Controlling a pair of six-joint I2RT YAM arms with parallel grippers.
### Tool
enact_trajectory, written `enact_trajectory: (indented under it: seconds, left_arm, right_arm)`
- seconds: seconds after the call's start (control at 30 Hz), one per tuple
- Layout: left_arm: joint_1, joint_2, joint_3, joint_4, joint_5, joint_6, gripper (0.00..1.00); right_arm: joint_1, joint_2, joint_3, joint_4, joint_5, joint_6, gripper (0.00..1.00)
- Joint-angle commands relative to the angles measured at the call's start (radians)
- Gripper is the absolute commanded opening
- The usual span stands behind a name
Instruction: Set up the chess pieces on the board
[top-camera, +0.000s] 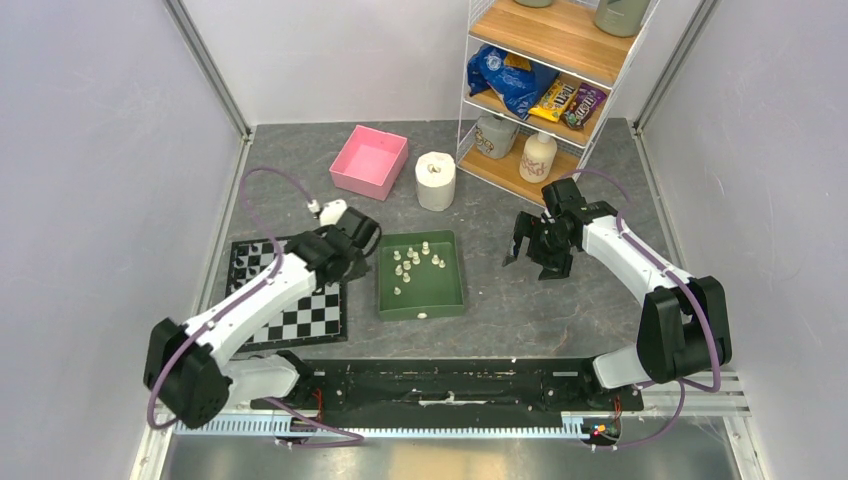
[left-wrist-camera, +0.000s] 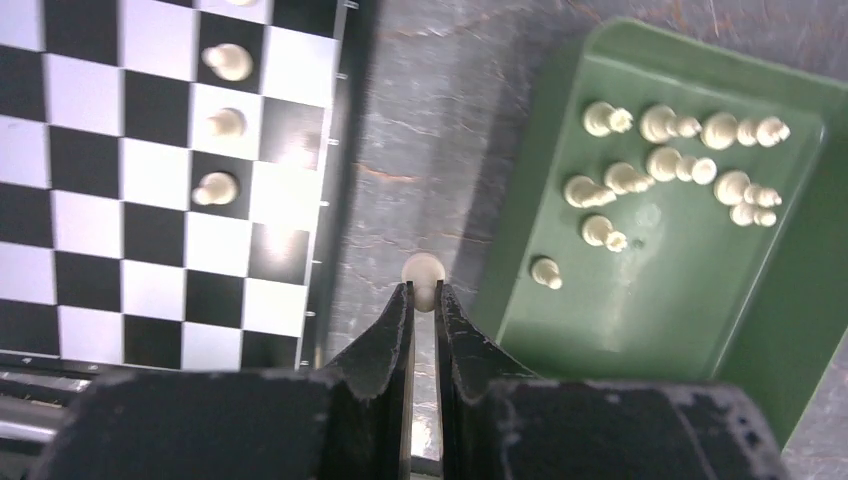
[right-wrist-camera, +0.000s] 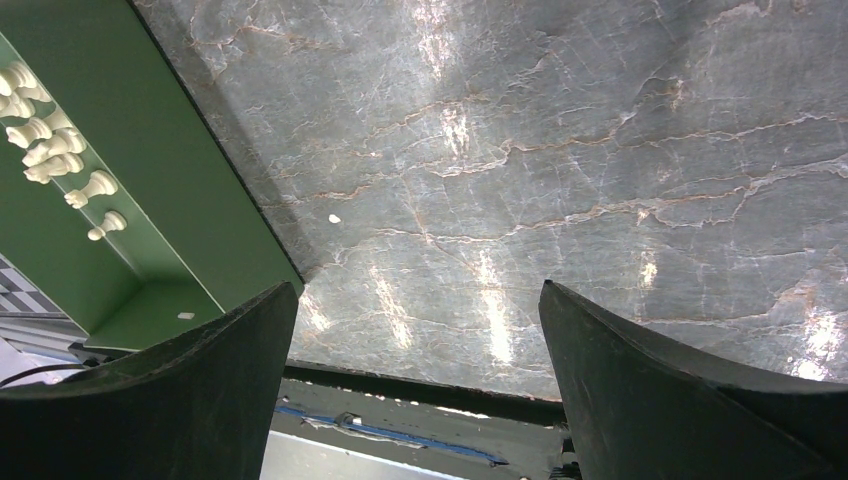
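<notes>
My left gripper (left-wrist-camera: 424, 287) is shut on a cream chess piece (left-wrist-camera: 423, 271), held above the bare strip of table between the checkered board (left-wrist-camera: 150, 180) and the green tray (left-wrist-camera: 690, 290). At least four cream chess pieces (left-wrist-camera: 218, 188) stand in a column on the board. Several more lie in the tray (top-camera: 420, 300). In the top view the left gripper (top-camera: 352, 252) hovers at the board's right edge (top-camera: 310, 318). My right gripper (right-wrist-camera: 420, 300) is open and empty over bare table right of the tray; the top view shows this right gripper (top-camera: 540, 250) too.
A pink box (top-camera: 369, 162) and a white paper roll (top-camera: 435, 180) stand behind the tray. A shelf rack (top-camera: 545, 90) with snack bags and bottles is at the back right. The tray's green wall (right-wrist-camera: 150, 180) lies left of my right fingers.
</notes>
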Motion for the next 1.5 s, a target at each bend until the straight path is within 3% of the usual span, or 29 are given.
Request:
enact_trajectory:
  seconds: [0.0, 0.27, 0.5, 1.47]
  left_arm:
    - [0.086, -0.121, -0.054, -0.023, -0.027, -0.053, 0.02]
    - [0.255, -0.197, -0.194, -0.025, 0.008, -0.109, 0.02]
    - [0.349, -0.148, -0.263, 0.032, 0.062, -0.126, 0.02]
    - [0.428, -0.091, -0.315, 0.074, 0.087, -0.044, 0.03]
  right_arm:
    - [0.001, -0.003, 0.003, 0.008, -0.007, -0.015, 0.99]
    - [0.000, 0.005, 0.013, 0.012, -0.016, -0.018, 0.99]
    - [0.001, 0.007, 0.006, 0.012, -0.013, -0.019, 0.99]
    - [0.000, 0.009, 0.000, 0.013, -0.007, -0.018, 0.99]
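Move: The open square for the held pawn lies about 11 cm to the left of the left hand, 4 cm back and some 10 cm below. The last placed pawn stands one square beyond it, roughly 11 cm left and 1 cm back of the hand; the middle pawn is 3 cm farther out again. The green tray's middle is some 14 cm to the hand's right and 2 cm ahead. From the right hand the square is about 50 cm left and 5 cm back. Swinging left about 11 cm, from the gap between tray and board to over the board, the left hand keeps its pinch on the white pawn. After a slight rise it sinks some 7 cm and draws back a little, turning about 25 degrees counter-clockwise, then slows and eases down towards the open square at the near end of the pawn row. ##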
